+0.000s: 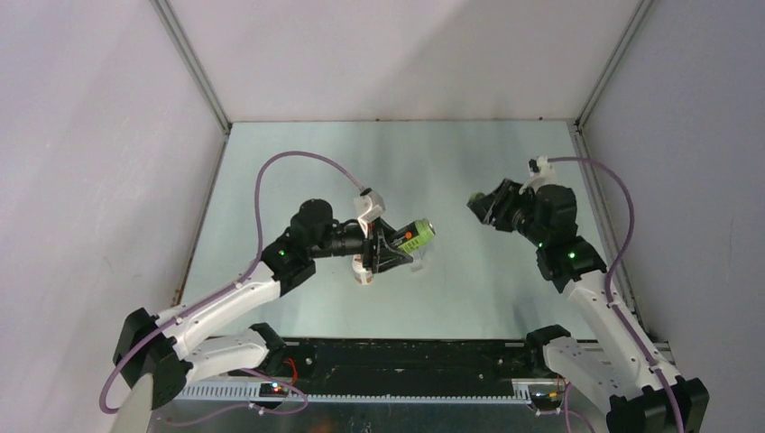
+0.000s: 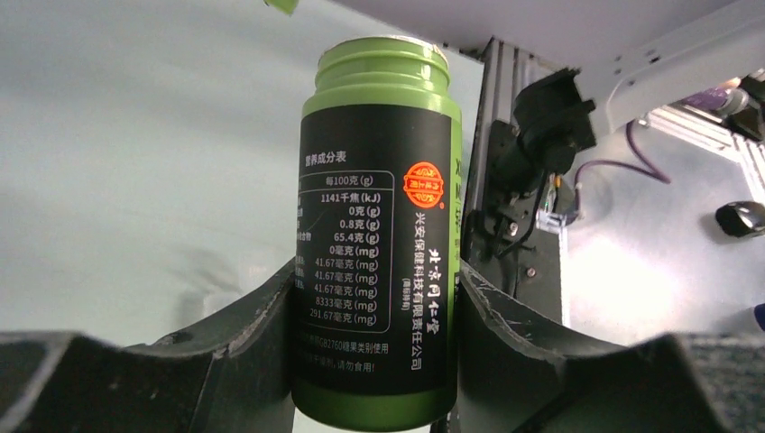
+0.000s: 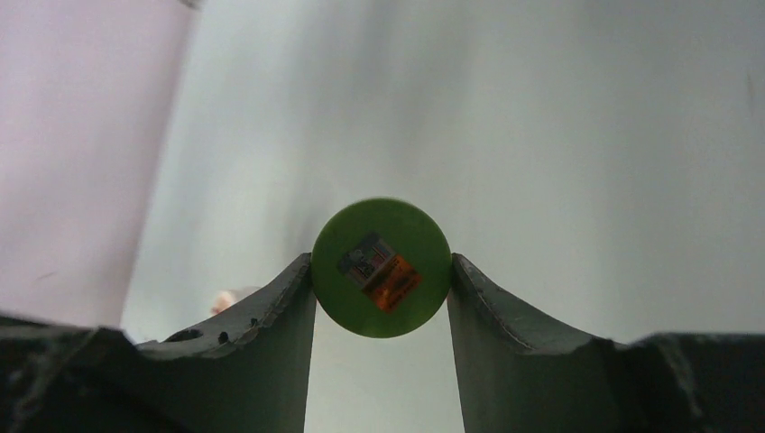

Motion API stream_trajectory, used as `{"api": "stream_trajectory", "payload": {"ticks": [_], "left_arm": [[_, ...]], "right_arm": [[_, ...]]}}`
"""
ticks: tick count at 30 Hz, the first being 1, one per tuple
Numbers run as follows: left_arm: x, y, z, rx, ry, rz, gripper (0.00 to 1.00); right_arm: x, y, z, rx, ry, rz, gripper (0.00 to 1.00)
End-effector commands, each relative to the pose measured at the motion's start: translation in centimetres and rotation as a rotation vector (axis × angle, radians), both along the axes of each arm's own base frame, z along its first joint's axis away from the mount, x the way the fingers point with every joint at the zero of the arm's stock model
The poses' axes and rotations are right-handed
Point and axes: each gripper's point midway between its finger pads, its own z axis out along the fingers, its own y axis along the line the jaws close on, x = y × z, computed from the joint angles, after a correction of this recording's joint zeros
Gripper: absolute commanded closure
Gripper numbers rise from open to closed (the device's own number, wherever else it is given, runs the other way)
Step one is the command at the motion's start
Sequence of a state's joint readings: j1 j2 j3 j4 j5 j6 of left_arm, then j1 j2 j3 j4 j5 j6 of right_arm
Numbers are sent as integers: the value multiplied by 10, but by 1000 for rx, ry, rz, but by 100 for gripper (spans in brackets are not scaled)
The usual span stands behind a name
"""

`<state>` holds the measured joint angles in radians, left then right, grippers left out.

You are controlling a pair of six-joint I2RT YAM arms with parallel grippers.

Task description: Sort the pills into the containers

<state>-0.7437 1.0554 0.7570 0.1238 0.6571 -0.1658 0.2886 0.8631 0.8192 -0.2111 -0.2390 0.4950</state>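
Observation:
A green bottle [image 1: 415, 235] with a black label [image 2: 374, 244] lies nearly on its side above the table, its uncapped mouth [image 2: 382, 54] pointing right. My left gripper [image 1: 395, 245] [image 2: 376, 275] is shut on its lower body. The round green cap [image 3: 381, 268], with a sticker on its face, sits clamped between the fingers of my right gripper [image 1: 483, 209] [image 3: 381, 271], raised right of centre. A faint translucent container [image 1: 419, 262] seems to lie just under the bottle. No pills show.
A small whitish object [image 1: 364, 273] stands under my left wrist; it shows as a pale blob [image 3: 230, 298] in the right wrist view. White walls enclose the table [image 1: 469, 298] on three sides. The black base rail [image 1: 406, 356] runs along the near edge.

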Motion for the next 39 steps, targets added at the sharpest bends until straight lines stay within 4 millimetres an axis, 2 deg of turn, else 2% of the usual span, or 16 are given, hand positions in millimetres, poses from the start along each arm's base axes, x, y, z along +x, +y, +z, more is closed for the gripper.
{"api": "stream_trajectory", "payload": {"ticks": [1,3,6,14,18,28,35,39], "left_arm": [[8,-6,2,-71,-48,110,100],[5,-6,-25,-53,-10,144,100],[1,-7,-49,-43,10,192,100],[7,13,-112,-70,31,382,100],[21,28,-135,-41,18,502,100],[46,58,-161,-6,-14,716,100],[60,67,-170,51,-21,803,100],[60,57,-169,67,-18,760,100]], "right_arm": [[1,-37,-74,-58,204,-242,75],[-2,-38,-90,-56,242,-250,75],[-7,-37,-104,-55,277,-247,75],[-12,-36,-106,-52,283,-234,75],[-14,-38,-104,-57,275,-236,75],[-20,-40,-89,-30,234,-230,74],[-21,-43,-104,-63,284,-238,74],[-19,-45,-116,-92,315,-243,73]]}}
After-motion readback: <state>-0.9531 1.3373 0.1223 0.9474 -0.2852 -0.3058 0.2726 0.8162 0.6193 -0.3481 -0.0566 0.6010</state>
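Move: Below the left hand, which grips the open green bottle, the clear pill box lies on the table about 7 cm ahead, 4 cm to the right and 24 cm down. The white bottle stands about 4 cm ahead of that hand, 11 cm to its left, its middle 20 cm lower. From the right hand, holding the green cap, the pill box is some 3 cm back, 13 cm left and 25 cm down. Sinking about 19 cm, the left hand carries the open green bottle down towards the table beside the white bottle, first easing back slightly, then swinging forward and left while turning some 40 degrees counter-clockwise. The right hand drops quickly with the cap, drifting a little right and back with its fingers tipping down, then hovers. Both keep their grips. ##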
